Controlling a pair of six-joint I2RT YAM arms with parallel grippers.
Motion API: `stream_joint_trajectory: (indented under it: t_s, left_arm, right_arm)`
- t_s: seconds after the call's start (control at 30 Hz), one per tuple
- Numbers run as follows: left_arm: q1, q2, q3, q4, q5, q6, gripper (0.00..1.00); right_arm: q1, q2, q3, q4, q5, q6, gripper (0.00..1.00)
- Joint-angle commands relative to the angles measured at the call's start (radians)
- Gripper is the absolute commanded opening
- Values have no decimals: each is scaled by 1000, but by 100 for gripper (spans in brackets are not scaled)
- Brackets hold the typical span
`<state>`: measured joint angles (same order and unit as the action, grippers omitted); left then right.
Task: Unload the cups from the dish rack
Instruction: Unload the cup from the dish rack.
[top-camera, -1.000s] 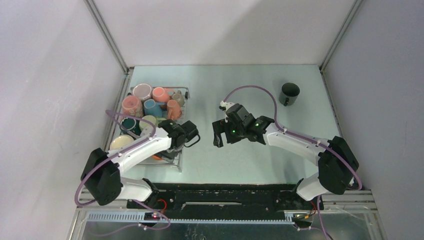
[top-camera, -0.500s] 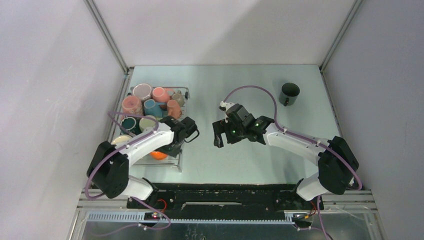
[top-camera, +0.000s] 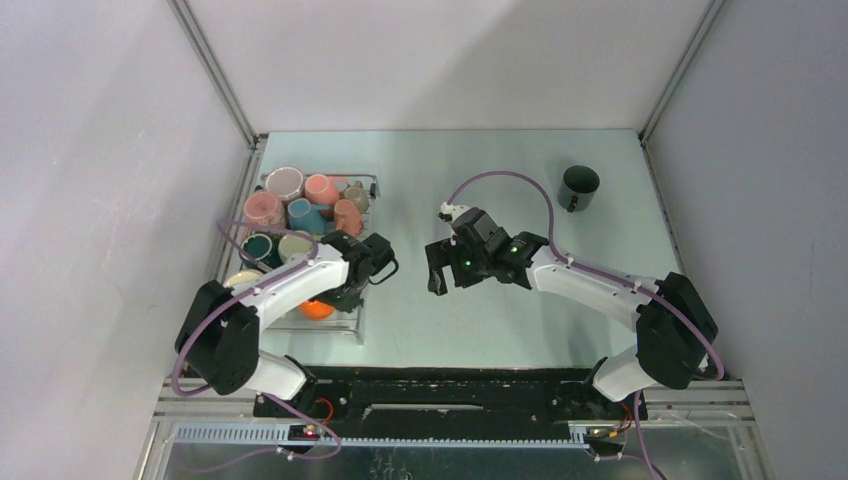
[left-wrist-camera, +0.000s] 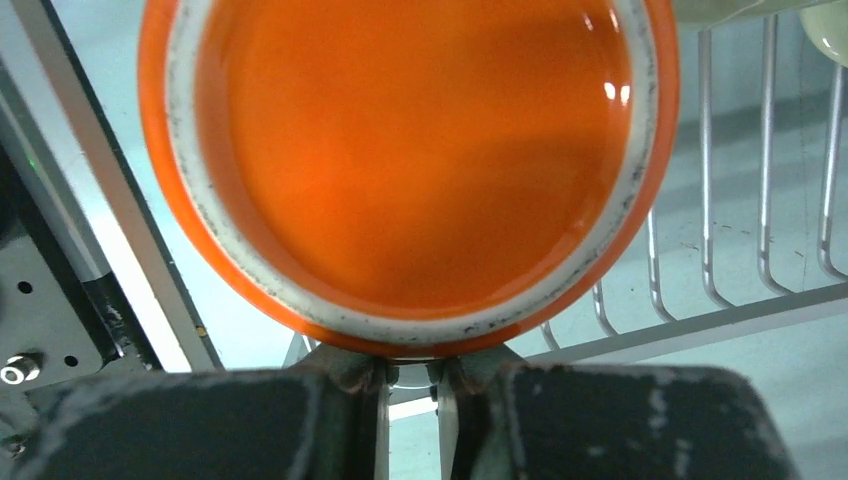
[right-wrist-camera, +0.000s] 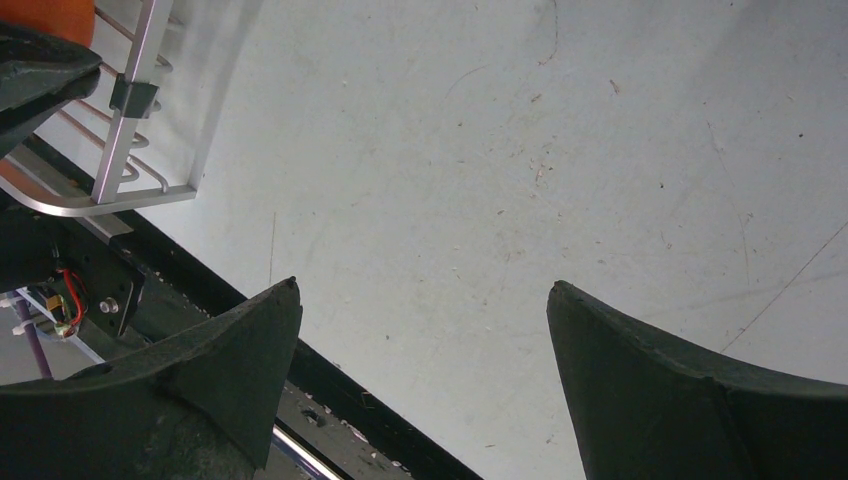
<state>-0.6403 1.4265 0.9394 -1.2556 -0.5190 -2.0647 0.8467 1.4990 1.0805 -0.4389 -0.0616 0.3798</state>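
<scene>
The dish rack lies at the table's left and holds several cups: pink ones, a blue one, a dark green one and a cream one. An orange cup stands at the rack's near right corner. In the left wrist view this orange cup fills the top, base facing the camera. My left gripper is shut at the cup's near edge; the part pinched is hidden under the base. My right gripper hovers open over bare table, nothing between its fingers.
A dark cup stands alone on the table at the far right. The rack's wire bars run behind the orange cup. The black base rail lies along the table's near edge, and grey walls enclose three sides.
My left gripper has closed at the orange cup's edge, and the left arm has drawn in slightly over the rack's near corner. The right arm has not moved.
</scene>
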Motion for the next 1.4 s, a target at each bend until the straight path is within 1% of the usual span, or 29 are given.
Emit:
stream_joint_trajectory:
  t_s: [0.0, 0.2, 0.7, 0.97, 1.07, 1.13, 1.23, 1.37]
  left_arm:
    - [-27, -26, 104, -140, -95, 19, 0]
    - [-63, -81, 119, -151, -124, 56, 0]
    - [-103, -180, 228, -152, -230, 324, 0]
    - [-117, -259, 274, -124, -229, 485, 0]
    - [-123, -305, 275, -56, -211, 571, 0]
    - [-127, -339, 276, 20, -188, 641, 0]
    - [-127, -377, 285, 139, -144, 791, 0]
    - [-127, -411, 299, 282, -63, 921, 0]
  right_arm:
    - [9, -45, -1, 17, -1, -7, 100]
    - [-18, -62, -1, 32, -53, 27, 100]
    - [-136, -103, -1, 93, -239, 128, 100]
    - [-172, -113, -2, 170, -338, 212, 100]
    - [-193, -115, -1, 208, -384, 260, 100]
    - [-213, -113, -1, 247, -427, 296, 100]
    - [-238, -113, 3, 300, -482, 347, 100]
    - [-254, -111, 32, 316, -507, 376, 100]
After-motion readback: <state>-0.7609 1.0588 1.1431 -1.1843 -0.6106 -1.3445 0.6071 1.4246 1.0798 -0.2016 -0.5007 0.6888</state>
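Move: The left fingers are already shut on the handle of the orange cup, whose middle is roughly 5 cm to this hand's left, 2 cm back and about level with it. From the left hand, the light green cup stands about 9 cm ahead and 6 cm left, the cream cup 1 cm ahead and 16 cm left, both roughly level. The open right gripper is some 20 cm right, 2 cm ahead and 5 cm higher. From the right hand, the orange cup lies about 25 cm left, 4 cm back and 5 cm lower. Still pinching the orange cup by its handle, the left hand hoists it nearly straight up out of the rack, about 14 cm, turning clockwise some 40 degrees and edging right near the end. Meanwhile the empty right hand, fingers kept wide open, climbs about 9 cm and a little forward, rolling so its left side rises. ##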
